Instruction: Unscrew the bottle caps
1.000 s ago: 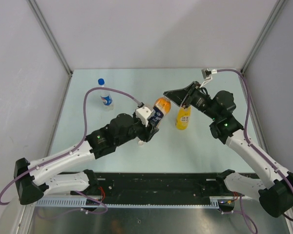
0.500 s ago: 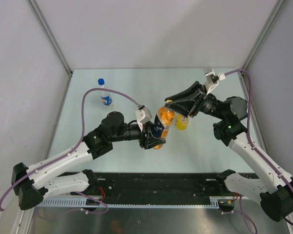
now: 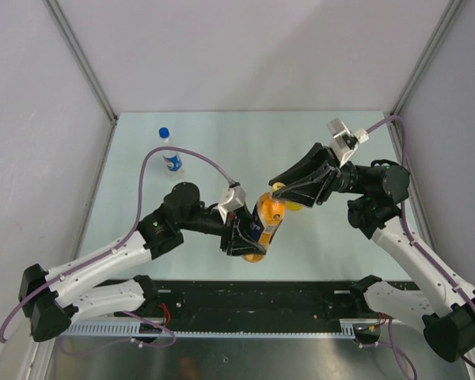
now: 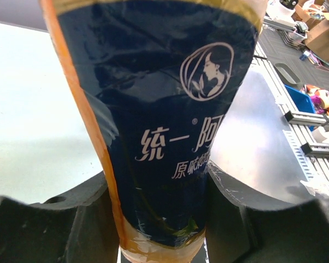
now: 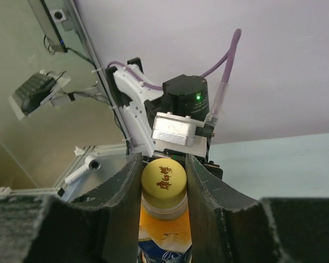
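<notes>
The dark-labelled orange bottle (image 3: 261, 229) hangs tilted above the table, and my left gripper (image 3: 249, 239) is shut on its lower body. In the left wrist view the bottle (image 4: 153, 137) fills the gap between the jaws of the left gripper (image 4: 162, 219). My right gripper (image 3: 279, 191) reaches in from the right. In its wrist view, the right gripper (image 5: 163, 189) is shut on this bottle's yellow cap (image 5: 163, 182). The clear water bottle (image 3: 171, 161) with its blue cap (image 3: 164, 133) stands upright at the back left. The tall yellow bottle (image 3: 292, 207) is mostly hidden behind my right gripper.
Grey walls with metal corner posts (image 3: 79, 59) enclose the table on three sides. A black rail (image 3: 253, 297) and both arm bases run along the near edge. The left arm's purple cable (image 3: 182, 152) loops close to the water bottle.
Both grippers have carried the dark-labelled bottle toward the near edge and tilted it further. The right gripper has stayed on the cap and its wrist has turned. The water bottle has not moved.
</notes>
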Motion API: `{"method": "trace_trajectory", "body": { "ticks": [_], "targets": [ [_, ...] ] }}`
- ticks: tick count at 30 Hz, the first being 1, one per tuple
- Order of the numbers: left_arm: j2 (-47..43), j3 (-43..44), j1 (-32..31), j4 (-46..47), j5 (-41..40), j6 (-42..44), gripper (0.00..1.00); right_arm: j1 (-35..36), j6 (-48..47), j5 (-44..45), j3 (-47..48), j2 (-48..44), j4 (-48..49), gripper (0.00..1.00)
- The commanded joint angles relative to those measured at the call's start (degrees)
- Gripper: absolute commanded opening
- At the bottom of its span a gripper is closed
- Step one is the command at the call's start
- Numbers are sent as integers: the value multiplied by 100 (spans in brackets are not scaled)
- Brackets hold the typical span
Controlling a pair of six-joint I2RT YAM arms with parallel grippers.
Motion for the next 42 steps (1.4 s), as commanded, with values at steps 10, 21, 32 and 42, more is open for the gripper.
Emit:
{"method": "trace_trajectory", "body": {
  "ticks": [10,21,32,42],
  "targets": [
    [-496,-125,-47,1203,694,210,0,33,5,-862,-44,69,416,0],
    [-506,-238,-44,1201,233,136,0,-203,734,-479,-45,-66,678,57],
    [-292,-181,-28,1009,-66,230,0,-762,748,91,-28,-829,192,99],
    [-223,48,-23,252,-1100,441,0,-891,-219,1304,192,-1042,-1809,99]
  ]
}}
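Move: The orange bottle's yellow cap sits right between the right hand's fingers, on the hand point. The yellow bottle stands on the table about 12 cm ahead of that hand, 5 cm to its right and some 34 cm lower. From the left hand, which already holds the orange bottle, the cap is roughly 6 cm ahead, 4 cm right and 14 cm up. The right fingers open wide off the cap, then withdraw some 5 cm right and up; left keeps the bottle. ##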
